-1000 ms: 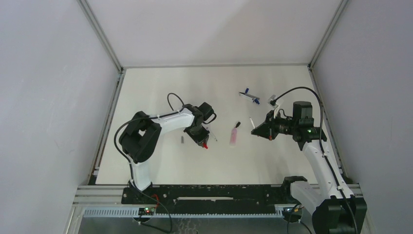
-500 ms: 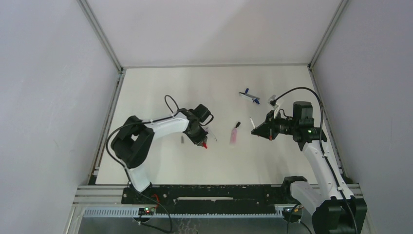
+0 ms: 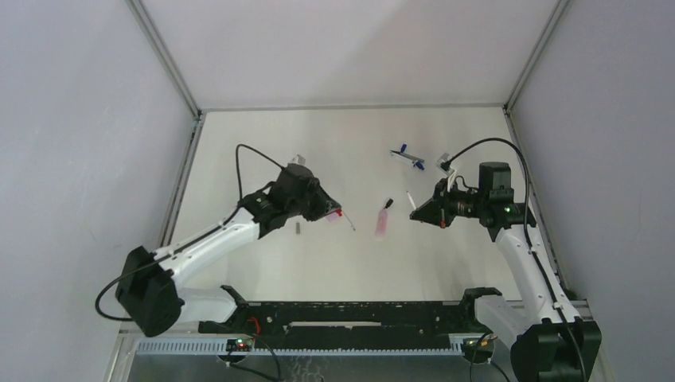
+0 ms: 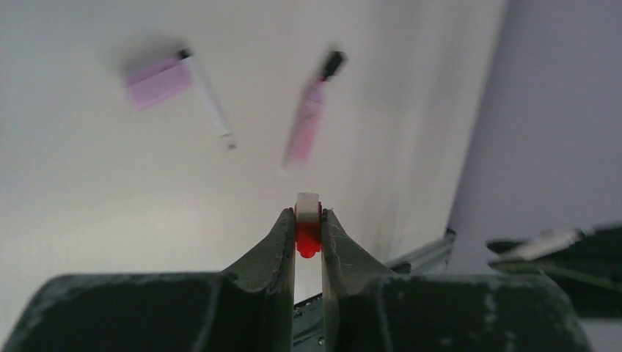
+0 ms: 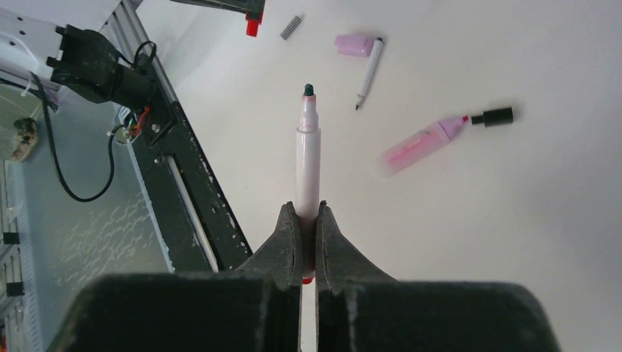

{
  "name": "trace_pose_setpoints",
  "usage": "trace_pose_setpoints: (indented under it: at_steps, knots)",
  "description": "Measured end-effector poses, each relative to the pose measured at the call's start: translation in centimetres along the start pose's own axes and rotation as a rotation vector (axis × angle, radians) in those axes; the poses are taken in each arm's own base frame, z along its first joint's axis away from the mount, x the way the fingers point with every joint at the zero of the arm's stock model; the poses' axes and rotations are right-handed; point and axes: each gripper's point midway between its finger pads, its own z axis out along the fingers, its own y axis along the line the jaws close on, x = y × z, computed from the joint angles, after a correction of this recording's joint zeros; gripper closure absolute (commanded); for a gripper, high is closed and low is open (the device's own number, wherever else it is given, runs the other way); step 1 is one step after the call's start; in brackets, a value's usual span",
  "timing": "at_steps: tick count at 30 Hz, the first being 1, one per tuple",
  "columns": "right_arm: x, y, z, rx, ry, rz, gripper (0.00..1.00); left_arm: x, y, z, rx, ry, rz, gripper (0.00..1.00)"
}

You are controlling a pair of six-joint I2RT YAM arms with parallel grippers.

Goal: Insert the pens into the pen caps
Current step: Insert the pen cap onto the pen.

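Observation:
My left gripper (image 4: 308, 220) is shut on a short red pen cap (image 4: 308, 233) with a pale end, held above the table; the top view shows that gripper (image 3: 333, 213) left of centre. My right gripper (image 5: 308, 218) is shut on a thin whitish pen (image 5: 308, 158) with a dark tip and a red rear end, pointing up and toward the back; in the top view it (image 3: 420, 212) hovers at the right. On the table lie a pink marker (image 5: 422, 147), a black cap (image 5: 497, 116), a pink cap (image 5: 354, 45) and a thin white pen (image 5: 369, 70).
A blue-and-white pen (image 3: 407, 157) lies at the back right of the table. A small grey ribbed piece (image 3: 297, 228) sits under the left forearm. The black rail (image 3: 350, 314) runs along the near edge, and grey walls close in both sides.
The left arm has swung out and stretched, and its gripper has risen off the table with the red cap. The right arm and its pen have stayed still.

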Motion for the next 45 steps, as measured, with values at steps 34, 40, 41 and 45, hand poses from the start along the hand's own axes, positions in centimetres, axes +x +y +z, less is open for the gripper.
trace_pose_setpoints:
  at_steps: [34,40,41,45]
  knots:
    - [-13.6,17.4,-1.9,-0.475,-0.173,-0.450,1.00,-1.1,-20.4,-26.7,1.514,-0.559,0.613,1.00]
    - [-14.0,19.2,-2.4,-0.549,-0.185,-0.413,1.00,-0.3,-20.7,-26.1,1.522,-0.537,0.617,1.00]
    - [-14.0,19.4,-2.4,-0.558,-0.185,-0.404,1.00,-0.2,-20.8,-26.0,1.523,-0.532,0.617,1.00]
    - [-13.6,19.7,-2.2,-0.577,-0.177,-0.362,1.00,0.2,-21.0,-25.5,1.526,-0.517,0.616,1.00]
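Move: About 18 cm to the right of the left hand, some 2 cm back and 7 cm higher, stands the white pen in the right fingers; the red cap in the left fingers lies 19 cm left of the right hand, 3 cm ahead, 4 cm lower. On the table, 14 cm below the left hand, lie the pink marker 3 cm ahead and 12 cm right, the loose white pen 4 cm ahead and 2 cm right, and the black cap 9 cm ahead and 14 cm right. Climbing fast some 30 cm, the left hand carries the red cap up and then back about 10 cm, its fingers swinging from a downward slant to point right and upward. The right hand rises about 20 cm with the pen, easing left and back towards the cap while its fingers level out pointing left. Both keep their grips shut. ##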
